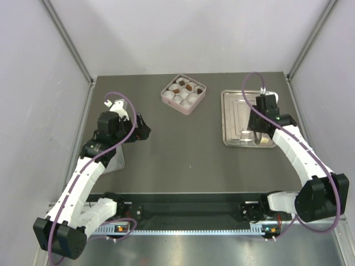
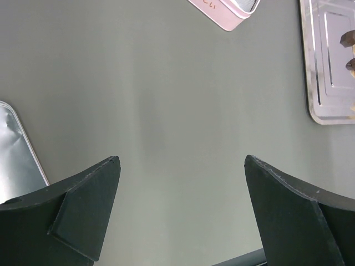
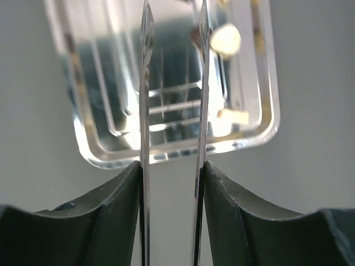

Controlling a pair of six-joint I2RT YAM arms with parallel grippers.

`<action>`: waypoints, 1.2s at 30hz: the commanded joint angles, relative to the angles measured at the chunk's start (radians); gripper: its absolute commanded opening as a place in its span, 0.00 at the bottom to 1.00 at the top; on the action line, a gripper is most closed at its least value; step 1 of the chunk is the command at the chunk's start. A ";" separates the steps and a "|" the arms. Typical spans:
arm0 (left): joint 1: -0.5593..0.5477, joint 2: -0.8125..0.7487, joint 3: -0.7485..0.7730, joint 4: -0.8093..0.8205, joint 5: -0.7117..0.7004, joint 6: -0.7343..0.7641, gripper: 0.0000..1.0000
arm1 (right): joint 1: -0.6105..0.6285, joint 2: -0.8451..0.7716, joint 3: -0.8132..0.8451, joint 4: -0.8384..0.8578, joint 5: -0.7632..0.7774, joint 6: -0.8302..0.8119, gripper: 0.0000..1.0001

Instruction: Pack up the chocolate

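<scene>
A pink box [image 1: 183, 94] at the back centre holds white paper cups, with dark chocolate [image 1: 189, 86] in the far ones. More chocolate pieces [image 3: 224, 39] lie on the metal tray [image 1: 232, 119] at the right, one cream, one tan, others brown; two of them [image 2: 348, 37] show in the left wrist view. My right gripper [image 3: 172, 166] hovers over the tray's near edge, shut on metal tongs [image 3: 146, 83] whose two blades stand apart and point into the tray. Nothing shows between the blades. My left gripper [image 2: 182, 166] hangs open over bare table at the left.
A silver lid [image 1: 115, 159] lies flat on the table at the left, by the left arm; its edge [image 2: 16, 149] also shows in the left wrist view. Grey walls and metal posts close in the table's sides and back.
</scene>
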State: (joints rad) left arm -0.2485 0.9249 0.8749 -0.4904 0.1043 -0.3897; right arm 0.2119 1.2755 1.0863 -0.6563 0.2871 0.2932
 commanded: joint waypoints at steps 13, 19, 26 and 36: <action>-0.002 -0.014 0.001 0.049 0.015 0.009 0.99 | -0.115 -0.136 -0.129 -0.057 0.011 0.073 0.47; -0.002 -0.012 0.001 0.050 0.020 0.009 0.99 | -0.123 -0.199 -0.192 -0.077 0.004 0.150 0.47; -0.002 -0.018 0.001 0.053 0.020 0.008 0.99 | -0.126 -0.240 -0.226 -0.123 0.012 0.176 0.49; -0.002 -0.029 -0.004 0.053 0.029 0.006 0.99 | -0.164 -0.243 -0.262 -0.126 -0.023 0.178 0.50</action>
State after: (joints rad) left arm -0.2485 0.9226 0.8749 -0.4900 0.1169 -0.3901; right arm 0.0868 1.0538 0.8310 -0.7910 0.2787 0.4576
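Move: The cream chocolate bar in the tray's near right corner lies about 3 cm back from the right hand, 6 cm to its right and some 12 cm below. The round cream piece stands about 8 cm farther out than the bar, and the dark piece beside it is 3 cm to the left of that round piece. From the left hand the bar is roughly 50 cm to the right, 2 cm ahead and 17 cm lower. Still gripping the metal tongs between its pads, with nothing in them, the right hand draws back about 9 cm, sinking some 5 cm and going 4 cm right, with a brief near-halt early on. It turns about 15 degrees clockwise and tips slightly steeper, bringing the tong blades in line with the cream bar; no touch on the bar shows. ##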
